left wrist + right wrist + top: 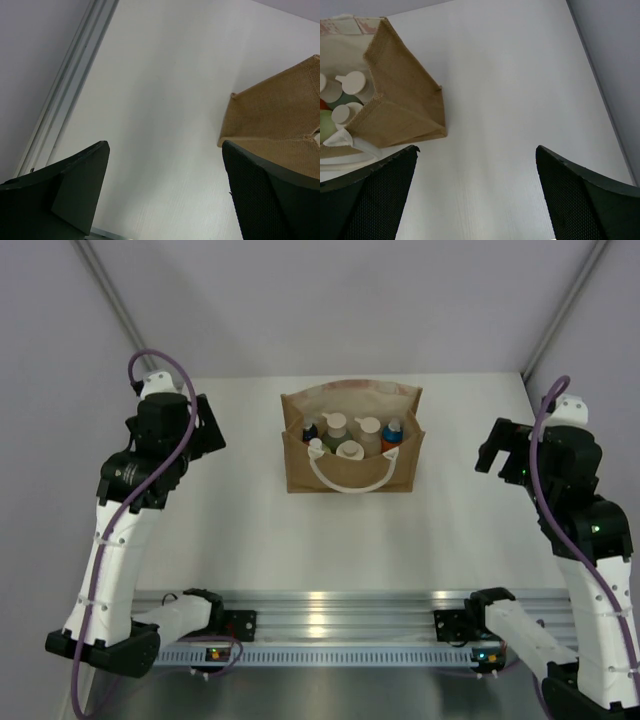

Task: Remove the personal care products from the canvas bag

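The tan canvas bag (350, 472) stands upright at the back middle of the table, with a white looped handle (350, 480) over its front. Several small bottles (348, 435) stand inside it, pale tops up, with a blue-capped orange one (392, 433) at the right. My left gripper (208, 425) is open and empty, raised well left of the bag; the left wrist view shows the bag's corner (280, 125) at right. My right gripper (498, 452) is open and empty, raised right of the bag; its view shows the bag (402, 105) and bottle tops (355, 82) at left.
The white table (250, 530) ends at a grey wall and a metal post (70, 85) on the left. A metal rail (340, 615) with the arm bases runs along the near edge.
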Tool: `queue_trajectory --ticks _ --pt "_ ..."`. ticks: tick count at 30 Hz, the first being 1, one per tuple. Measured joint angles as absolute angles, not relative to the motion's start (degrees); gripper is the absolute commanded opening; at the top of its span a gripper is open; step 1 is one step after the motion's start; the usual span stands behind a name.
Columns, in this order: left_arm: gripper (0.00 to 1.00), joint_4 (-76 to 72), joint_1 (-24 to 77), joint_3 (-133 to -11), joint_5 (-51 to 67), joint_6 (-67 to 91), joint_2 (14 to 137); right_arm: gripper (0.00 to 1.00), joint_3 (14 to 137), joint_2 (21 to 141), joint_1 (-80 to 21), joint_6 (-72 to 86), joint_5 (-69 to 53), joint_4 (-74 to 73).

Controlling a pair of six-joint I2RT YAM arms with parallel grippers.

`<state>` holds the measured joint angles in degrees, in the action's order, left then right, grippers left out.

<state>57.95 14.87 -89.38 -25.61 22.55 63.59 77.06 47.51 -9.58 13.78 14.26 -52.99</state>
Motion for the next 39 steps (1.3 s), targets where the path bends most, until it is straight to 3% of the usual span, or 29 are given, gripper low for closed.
queue_trajectory --ticks 10,18,21,23,25,28,31,36,39 --pt "0.99 58.4 15.7 -91.5 -24.4 24.4 66.0 1.0 77.1 47.1 -9.6 15.6 14.9 -53.0" --pt "0.97 58.1 18.3 -115.1 -13.0 31.1 90.8 0.99 77.1 48.7 -9.6 17.4 5.0 -51.7" --pt "0.87 57.1 20.2 -120.5 -9.0 32.0 99.7 0.99 77.1 49.5 -9.6 17.3 2.9 -51.7" --pt "0.84 57.3 21.7 -120.5 -8.1 32.3 102.5 0.99 76.9 49.8 -9.6 17.0 2.3 -51.7" --pt "0.74 57.4 23.4 -118.7 -8.4 32.3 103.0 0.99 76.9 49.8 -9.6 16.7 1.8 -51.7" --pt "0.59 57.1 27.3 -111.8 -9.0 32.6 100.4 0.99 76.9 49.8 -9.6 16.5 1.0 -51.6" --pt "0.37 57.0 30.6 -104.6 -10.1 33.3 97.4 0.99 76.9 50.5 -9.6 16.5 -0.2 -51.6" --pt "0.28 56.9 31.6 -97.3 -13.3 33.8 93.3 0.99 77.4 53.3 -9.6 16.5 -2.5 -51.7" --pt "0.12 56.3 31.8 -94.3 -15.4 34.9 91.1 0.99 78.8 56.0 -9.6 16.7 -5.4 -51.2"
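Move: The canvas bag's left rim, near its front corner, is about 17 cm to the left hand's right, 7 cm farther out and 12 cm lower. Inside, the green pump bottle is some 6 cm right of that spot and 4 cm beyond it, with the dark blue pump bottle about 5 cm farther out. From the right hand, that left rim is about 41 cm left, 10 cm ahead and 12 cm lower; the bag's right rim is 18 cm left, equally far ahead and down. The bag's left rim is pinched near its front corner by the left fingers: the left hand sweeps rightward and outward some 15 cm, then sinks while drawing back about 9 cm, its fingers tipping down some 20 degrees and closing on the cloth. The open right hand drifts some 7 cm left, towards the bag, turning counter-clockwise. ##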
